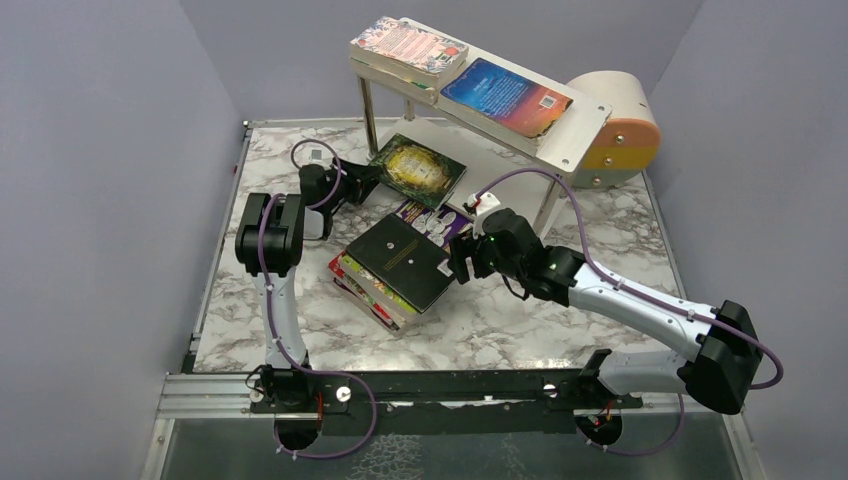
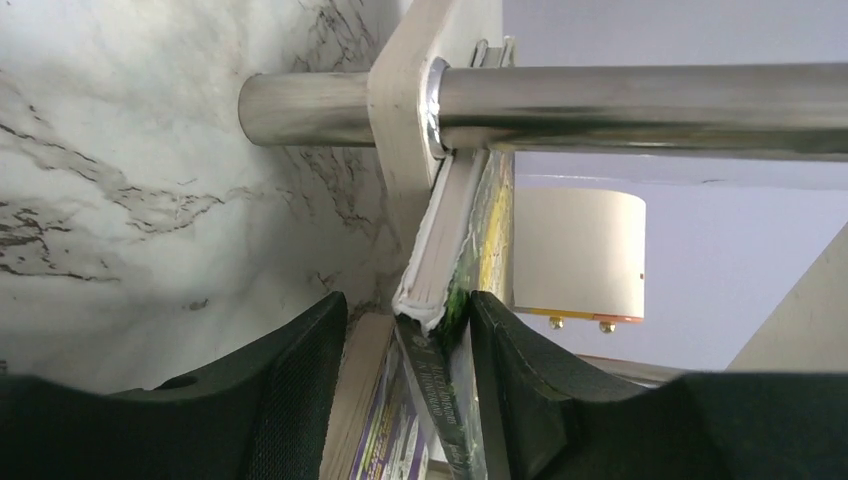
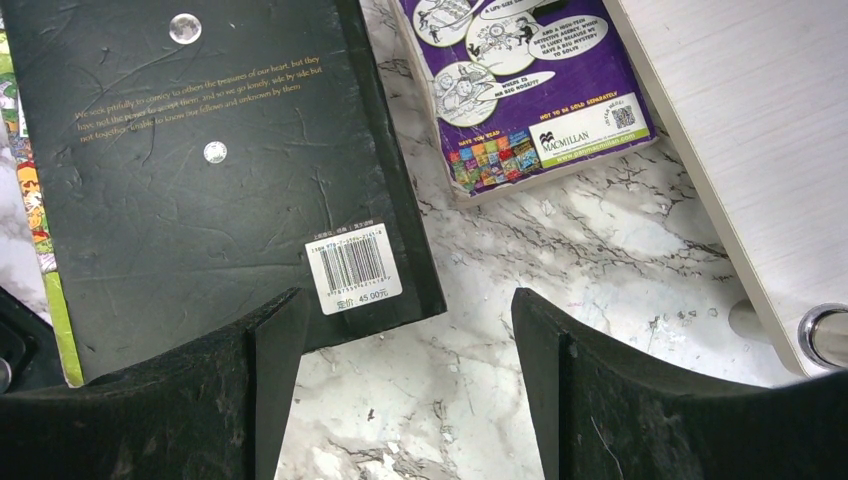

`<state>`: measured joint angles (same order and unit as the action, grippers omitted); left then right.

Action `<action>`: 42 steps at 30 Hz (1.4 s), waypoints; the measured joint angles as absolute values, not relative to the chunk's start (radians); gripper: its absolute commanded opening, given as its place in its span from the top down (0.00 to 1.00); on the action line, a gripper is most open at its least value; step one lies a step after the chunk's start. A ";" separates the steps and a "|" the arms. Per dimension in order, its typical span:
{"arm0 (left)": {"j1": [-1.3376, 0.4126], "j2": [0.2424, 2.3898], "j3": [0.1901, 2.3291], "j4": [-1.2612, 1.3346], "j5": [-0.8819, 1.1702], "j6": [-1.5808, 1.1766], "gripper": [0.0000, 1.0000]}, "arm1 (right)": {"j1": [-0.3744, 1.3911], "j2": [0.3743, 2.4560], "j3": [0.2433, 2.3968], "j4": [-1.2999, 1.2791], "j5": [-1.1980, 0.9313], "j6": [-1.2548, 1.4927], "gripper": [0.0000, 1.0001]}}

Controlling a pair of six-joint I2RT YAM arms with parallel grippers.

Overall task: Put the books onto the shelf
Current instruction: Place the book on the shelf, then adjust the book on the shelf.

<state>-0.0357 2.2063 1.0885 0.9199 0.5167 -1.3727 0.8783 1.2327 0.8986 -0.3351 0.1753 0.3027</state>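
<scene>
The shelf stands at the back, with a pink-patterned book and a blue book on its top board. A green book lies tilted by the lower board, its corner between the jaws of my left gripper. One finger lies against its cover and a gap shows at the other. A black book tops a stack at mid table. My right gripper hangs open at its corner, holding nothing. A purple book lies beside the stack.
A round beige-and-orange box stands upright behind the shelf's right end. A metal shelf leg crosses just past my left fingertips. Another leg and the lower board sit right of my right gripper. Purple walls enclose the marble table.
</scene>
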 measured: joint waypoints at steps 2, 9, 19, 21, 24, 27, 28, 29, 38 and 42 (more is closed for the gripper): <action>-0.035 2.188 1.074 0.919 0.516 -1.362 0.65 | 0.878 1.233 0.899 -0.335 0.175 0.303 0.27; -0.034 2.177 1.068 0.946 0.519 -1.355 0.91 | 0.878 1.233 0.899 -0.328 0.175 0.303 0.26; -0.033 2.177 1.068 0.958 0.520 -1.383 1.00 | 0.878 1.233 0.899 -0.328 0.175 0.303 0.27; -0.033 2.176 1.068 0.958 0.520 -1.386 1.00 | 0.878 1.233 0.899 -0.328 0.175 0.303 0.27; -0.034 2.173 1.068 0.957 0.518 -1.395 1.00 | 0.878 1.233 0.899 -0.327 0.175 0.303 0.27; -0.039 2.167 1.068 0.955 0.507 -1.403 1.00 | 0.878 1.233 0.899 -0.326 0.175 0.303 0.27; -0.043 2.164 1.069 0.955 0.502 -1.406 1.00 | 0.878 1.233 0.899 -0.325 0.175 0.303 0.26; -0.046 2.163 1.071 0.955 0.497 -1.409 1.00 | 0.878 1.233 0.899 -0.324 0.175 0.303 0.27; -0.080 2.162 1.150 0.941 0.449 -1.442 1.00 | 0.878 1.229 0.898 -0.321 0.176 0.303 0.27; -0.097 2.162 1.173 0.930 0.430 -1.445 1.00 | 0.878 1.213 0.890 -0.322 0.177 0.303 0.27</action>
<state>-0.0971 2.1620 1.1728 0.9302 0.4301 -1.4452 0.8783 1.2129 0.8902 -0.3218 0.1772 0.3031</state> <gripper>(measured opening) 0.118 0.734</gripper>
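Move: The green-and-yellow book has its left corner between the left hand's parted fingers; its middle lies about 8 cm to the hand's right, level with it fore and aft and in height. The lower shelf board is centred some 18 cm right, 2 cm back and 4 cm lower. The purple book lies about 11 cm right, 12 cm back and 5 cm below. From the right hand, the green book is roughly 24 cm ahead, 7 cm left and 6 cm lower. The green book's spine corner is pinched by the left hand, whose fingers close on it from above and below while the hand rises 1 to 2 cm. After a near pause with the grip kept, the hand lifts on to about 6 cm in all, moving some 2 cm forward and 2 cm right, in over the lower shelf board, fingertips tipping up slightly. ##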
